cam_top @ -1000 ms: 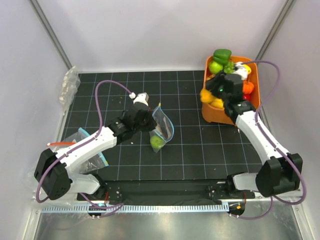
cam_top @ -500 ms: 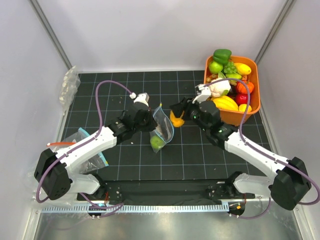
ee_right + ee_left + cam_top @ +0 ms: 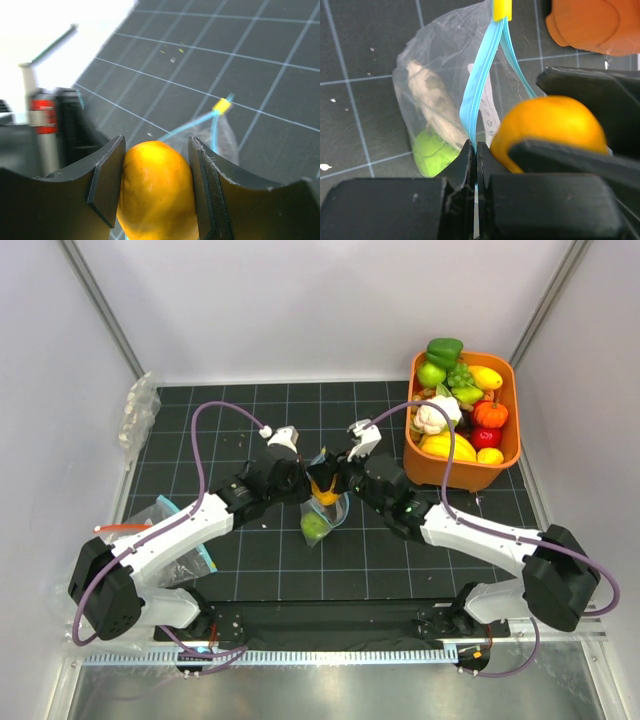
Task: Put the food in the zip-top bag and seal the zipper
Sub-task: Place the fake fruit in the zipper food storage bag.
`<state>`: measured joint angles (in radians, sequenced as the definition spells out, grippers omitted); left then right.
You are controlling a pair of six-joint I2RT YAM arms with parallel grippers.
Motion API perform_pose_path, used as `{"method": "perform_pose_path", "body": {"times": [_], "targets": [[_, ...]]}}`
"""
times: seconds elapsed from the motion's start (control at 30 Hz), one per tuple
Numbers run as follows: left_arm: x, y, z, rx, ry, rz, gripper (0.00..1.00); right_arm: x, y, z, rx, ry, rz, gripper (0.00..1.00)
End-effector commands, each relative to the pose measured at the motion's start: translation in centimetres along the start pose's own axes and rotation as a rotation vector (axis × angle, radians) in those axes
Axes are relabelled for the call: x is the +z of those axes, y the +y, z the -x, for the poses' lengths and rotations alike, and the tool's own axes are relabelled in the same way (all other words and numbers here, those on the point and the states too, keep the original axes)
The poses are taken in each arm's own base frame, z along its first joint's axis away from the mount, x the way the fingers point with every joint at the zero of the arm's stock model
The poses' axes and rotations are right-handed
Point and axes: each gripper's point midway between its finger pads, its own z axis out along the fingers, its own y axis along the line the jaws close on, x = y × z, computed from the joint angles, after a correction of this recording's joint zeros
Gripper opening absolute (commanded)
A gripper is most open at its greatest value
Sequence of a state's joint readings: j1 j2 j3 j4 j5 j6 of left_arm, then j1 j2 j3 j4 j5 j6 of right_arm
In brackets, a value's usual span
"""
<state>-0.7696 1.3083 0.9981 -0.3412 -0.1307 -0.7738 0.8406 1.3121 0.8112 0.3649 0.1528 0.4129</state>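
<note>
The clear zip-top bag [image 3: 325,508] stands mid-table with its teal-blue zipper [image 3: 482,75] pulled open; a yellow slider [image 3: 502,9] sits at its far end. The lime-green fruit [image 3: 314,526] lies inside the bag, as the left wrist view shows [image 3: 434,152]. My left gripper [image 3: 474,150] is shut on one lip of the zipper strip and holds the mouth up. My right gripper [image 3: 156,165] is shut on the oval orange-yellow fruit [image 3: 156,190] and holds it right over the bag's open mouth [image 3: 323,485].
An orange bin [image 3: 500,468] of toy fruit and vegetables, with a white cauliflower [image 3: 430,416] and a green bell pepper [image 3: 444,348], stands at the back right. Another clear bag [image 3: 140,412] lies at the far left, and one with a red-orange strip [image 3: 150,520] lies near the left arm.
My right gripper has carried the orange-yellow fruit from the bin leftward across the table to just above the bag's mouth. The left gripper and bag have stayed in place.
</note>
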Motion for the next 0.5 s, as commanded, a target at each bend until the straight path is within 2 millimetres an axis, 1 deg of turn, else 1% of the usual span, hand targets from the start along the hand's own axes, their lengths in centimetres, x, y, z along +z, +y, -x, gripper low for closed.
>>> {"method": "perform_pose_path", "body": {"times": [0.0, 0.03, 0.1, 0.13, 0.23, 0.3, 0.37, 0.43, 0.47], "targets": [[-1.0, -1.1, 2.0, -0.014, -0.063, -0.045, 0.00, 1.1, 0.1, 2.6, -0.017, -0.092, -0.023, 0.28], [-1.0, -0.9, 2.0, -0.016, -0.062, -0.038, 0.00, 1.1, -0.1, 2.3, -0.018, -0.090, -0.028, 0.40], [-0.9, -0.7, 2.0, -0.017, -0.063, -0.034, 0.00, 1.0, -0.7, 2.1, -0.022, -0.092, -0.057, 0.57], [-0.9, -0.7, 2.1, -0.022, -0.064, -0.032, 0.00, 0.8, -0.9, 2.1, -0.021, -0.097, -0.063, 0.69], [-0.9, -0.4, 2.2, -0.033, -0.068, -0.027, 0.00, 0.5, -1.5, 1.5, -0.038, -0.092, -0.077, 0.80], [-0.9, -0.3, 2.2, -0.033, -0.068, -0.025, 0.00, 0.3, -1.5, 1.5, -0.042, -0.090, -0.077, 0.85], [-0.9, -0.3, 2.3, -0.036, -0.071, -0.024, 0.00, 0.1, -1.2, 1.7, -0.041, -0.089, -0.067, 0.86], [-0.8, 0.0, 2.3, -0.037, -0.072, -0.014, 0.00, -0.2, -1.5, 1.7, -0.041, -0.072, -0.086, 0.86], [-0.8, 0.2, 2.3, -0.039, -0.073, -0.007, 0.00, -0.5, -1.6, 2.3, -0.043, -0.076, -0.103, 0.85]]}}
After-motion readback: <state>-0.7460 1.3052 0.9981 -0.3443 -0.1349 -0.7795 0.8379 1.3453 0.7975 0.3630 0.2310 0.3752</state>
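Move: The orange fruit is still pinched in the right fingers, and the open mouth of the zip-top bag gapes about 5 cm straight below that hand. The yellow zipper slider sits some 7 cm ahead, 1 cm to the left and 5 cm down; the green fruit inside the bag lies 9 cm back, 2 cm to the left and 15 cm below. From the left hand the mouth lies 4 cm right, 2 cm ahead and 2 cm below. The orange fruit is eased down about 2 cm towards the bag's mouth, with some 1 cm of forward travel, and then the right fingers spread wide and let go of it, the hand drifting roughly 1 cm to the right. The left fingers stay shut on the zipper rim, keeping their pinch almost in place. ##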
